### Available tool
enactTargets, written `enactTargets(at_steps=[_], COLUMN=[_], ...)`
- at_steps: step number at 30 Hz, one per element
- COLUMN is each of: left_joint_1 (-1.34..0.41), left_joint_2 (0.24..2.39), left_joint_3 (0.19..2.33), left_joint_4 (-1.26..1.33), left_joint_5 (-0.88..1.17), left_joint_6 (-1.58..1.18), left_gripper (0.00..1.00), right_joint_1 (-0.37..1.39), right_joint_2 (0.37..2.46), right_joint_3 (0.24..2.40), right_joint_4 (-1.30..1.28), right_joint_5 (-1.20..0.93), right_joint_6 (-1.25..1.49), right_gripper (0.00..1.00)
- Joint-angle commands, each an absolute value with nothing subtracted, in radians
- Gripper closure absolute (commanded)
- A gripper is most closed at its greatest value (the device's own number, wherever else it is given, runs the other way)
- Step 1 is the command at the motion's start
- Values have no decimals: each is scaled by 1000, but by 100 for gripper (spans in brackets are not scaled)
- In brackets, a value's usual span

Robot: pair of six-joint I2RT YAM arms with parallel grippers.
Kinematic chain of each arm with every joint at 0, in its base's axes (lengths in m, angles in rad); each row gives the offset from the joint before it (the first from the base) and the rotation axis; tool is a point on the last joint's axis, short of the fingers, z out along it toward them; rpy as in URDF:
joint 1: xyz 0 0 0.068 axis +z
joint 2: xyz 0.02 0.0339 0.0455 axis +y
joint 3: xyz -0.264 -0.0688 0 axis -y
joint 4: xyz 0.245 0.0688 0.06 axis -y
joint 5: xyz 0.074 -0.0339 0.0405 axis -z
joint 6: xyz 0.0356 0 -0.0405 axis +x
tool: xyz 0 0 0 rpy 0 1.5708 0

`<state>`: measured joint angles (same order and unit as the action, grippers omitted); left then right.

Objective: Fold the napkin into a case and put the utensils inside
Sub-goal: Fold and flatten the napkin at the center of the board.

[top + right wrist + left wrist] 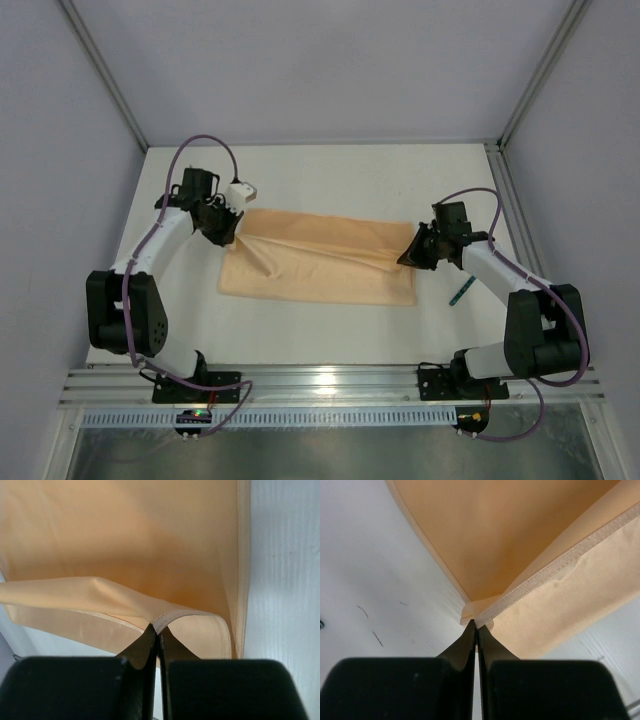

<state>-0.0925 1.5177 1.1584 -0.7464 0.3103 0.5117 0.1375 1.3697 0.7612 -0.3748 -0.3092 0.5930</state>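
Observation:
The peach-orange napkin (320, 262) lies across the middle of the table, partly folded, its near part lifted and stretched between both grippers. My left gripper (226, 224) is shut on the napkin's near left corner (476, 622). My right gripper (412, 255) is shut on the hemmed right edge (172, 617), raised above the lower layer (210, 635). One teal-handled utensil (458, 293) lies on the table right of the napkin, by the right arm. The other utensil is out of view.
The white table (330, 175) is walled by grey panels at the back and sides. An aluminium rail (330, 385) with the arm bases runs along the near edge. Cables loop off both arms.

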Motion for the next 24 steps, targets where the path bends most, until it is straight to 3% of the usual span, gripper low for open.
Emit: enactTargets(at_steps=[1, 9, 24], left_joint_1=[-121, -155, -207], left_joint_2=[1587, 1811, 1917], left_joint_3=[1245, 1402, 1454], left_joint_4=[-614, -574, -522], left_joint_5=[266, 111, 23], left_joint_6=[474, 563, 563], left_gripper=[100, 100, 99], right_joint_1=[95, 41, 29], right_joint_2=[1416, 1453, 1514], right_joint_3=[818, 821, 828], right_joint_4=[-321, -282, -252], right_joint_5=[-273, -249, -175], right_joint_6=[606, 643, 675], right_gripper=[96, 96, 96])
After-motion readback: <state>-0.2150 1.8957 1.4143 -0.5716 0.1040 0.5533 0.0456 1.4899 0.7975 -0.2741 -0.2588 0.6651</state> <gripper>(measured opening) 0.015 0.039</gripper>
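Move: Both hands already pinch the napkin's upper edge. From the left hand, the napkin's far left corner lies about 14 cm ahead, 3 cm right and 7 cm below; its near left corner is some 10 cm back and 4 cm left, the knife 18 cm ahead and 13 cm left. From the right hand, the far right corner is about 14 cm ahead and 3 cm right, 3 cm below; the fork is 17 cm right and 2 cm back. Keep both grippers shut on the upper edge and fold it forward over the lower layer: take the left hand about 10 cm forward towards the far left corner, sinking some 4 cm and drifting right, easing off at the end as its left side rolls up about 10 degrees. Take the right hand only about 4 cm forward and 3 cm right, turning slightly clockwise. ##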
